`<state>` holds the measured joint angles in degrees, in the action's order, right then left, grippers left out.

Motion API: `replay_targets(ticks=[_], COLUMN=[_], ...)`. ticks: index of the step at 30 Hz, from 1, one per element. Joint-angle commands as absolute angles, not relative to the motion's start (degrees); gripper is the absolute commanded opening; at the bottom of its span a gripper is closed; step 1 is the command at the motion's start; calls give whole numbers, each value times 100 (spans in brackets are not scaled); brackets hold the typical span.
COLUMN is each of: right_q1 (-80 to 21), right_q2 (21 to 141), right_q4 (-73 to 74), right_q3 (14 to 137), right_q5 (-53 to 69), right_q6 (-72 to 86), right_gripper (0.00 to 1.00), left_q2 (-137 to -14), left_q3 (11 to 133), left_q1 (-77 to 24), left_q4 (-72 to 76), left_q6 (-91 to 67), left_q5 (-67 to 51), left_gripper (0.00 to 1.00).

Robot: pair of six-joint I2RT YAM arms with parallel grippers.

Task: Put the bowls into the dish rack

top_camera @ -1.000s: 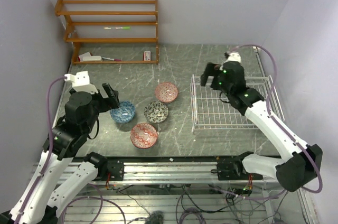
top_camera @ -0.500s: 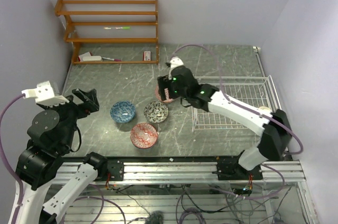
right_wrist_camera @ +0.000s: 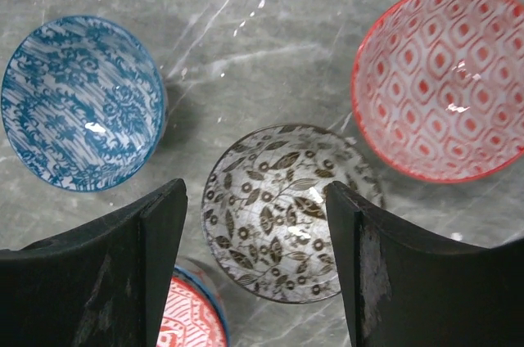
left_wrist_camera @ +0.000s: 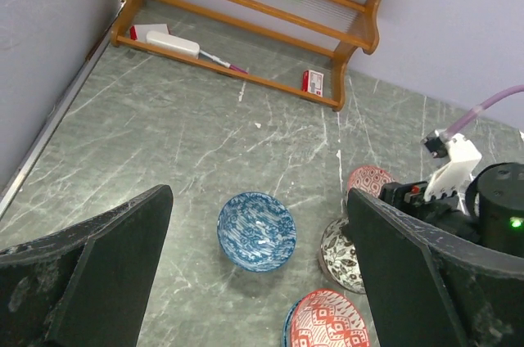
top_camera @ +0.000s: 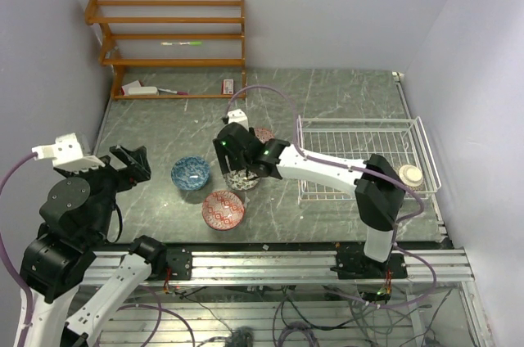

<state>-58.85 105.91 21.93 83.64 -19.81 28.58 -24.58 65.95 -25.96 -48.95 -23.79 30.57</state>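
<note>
Four bowls sit on the table left of the white wire dish rack [top_camera: 360,159]: a blue bowl [top_camera: 190,173] [left_wrist_camera: 256,230] [right_wrist_camera: 78,101], a black-and-white bowl [top_camera: 246,177] [left_wrist_camera: 344,253] [right_wrist_camera: 282,212], a red bowl [top_camera: 223,209] [left_wrist_camera: 332,320] and a pink-red bowl [right_wrist_camera: 442,81] [left_wrist_camera: 370,179]. A beige bowl [top_camera: 408,175] rests at the rack's right end. My right gripper [top_camera: 233,155] [right_wrist_camera: 255,191] hangs open just above the black-and-white bowl, one finger outside its left rim and the other over the bowl. My left gripper [top_camera: 131,163] [left_wrist_camera: 259,196] is open and empty, left of the blue bowl.
An orange wooden shelf [top_camera: 168,44] stands at the back left with a pen and small items on it. Walls close in the left and right sides. My right arm stretches from the right base across the rack's front-left corner.
My right arm has swung from over the rack leftwards to above the black-and-white bowl, its jaws narrowing somewhat. My left arm has drawn back to the left, away from the blue bowl.
</note>
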Motion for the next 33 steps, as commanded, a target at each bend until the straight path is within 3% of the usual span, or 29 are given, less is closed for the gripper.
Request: replay_targets(ticks=[1,10,14,20,28,33], right_q1=[-6270,-6399,-6404,-6398,-6398,-6398], right_q2=[10849,11719,12001,12416,12353,12186], right_q4=[2326,2549,2617,2822,2836,2887], right_q3=[8480,8929,9109,9451,9393,9324], right_q5=[-2361,-2567,-2781,-2892,-2980,-3098], right_q6=[3354,3560,3628,3585,3621,3598], right_gripper=[68,64,49,48,30,6], left_q2=[-2291,-2070,-2033,-1998,-1946,-1956], left_q3=[6665,6645,6636,6627,6624,6651], left_q1=[-2548,-2548,-2549,-2544,-2549,-2549], left_q4=[-4936,-5030,-5093,-5134,-5167,-5185], left_q6=[-2285,-2255,-2208,-2130,-2126,-2144], left_q5=[3061,3029,3043,3089,3121,3128], left_gripper=[99,99,99,99,99,99])
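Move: The leaf-patterned black-and-white bowl lies almost under the open right hand, about 11 cm below, 3 cm to its right and 1 cm ahead. The blue bowl stands some 12 cm to the hand's left and 1 cm ahead, the red bowl about 10 cm back and 3 cm left, and the pink bowl roughly 10 cm ahead and 7 cm right, all similarly low. From the left hand, the black-and-white bowl is about 13 cm ahead, 24 cm right and 34 cm below. The right hand drops about 9 cm towards the black-and-white bowl, first slanting some 3 cm back and 3 cm left to get over its left, near-side rim, then sinking more steeply while easing about 2 cm forward again. The wrist rolls some 10 degrees, left side down, as the half-open fingers narrow and, once the descent ends, close to pinch that rim, one finger inside the bowl and one outside. ##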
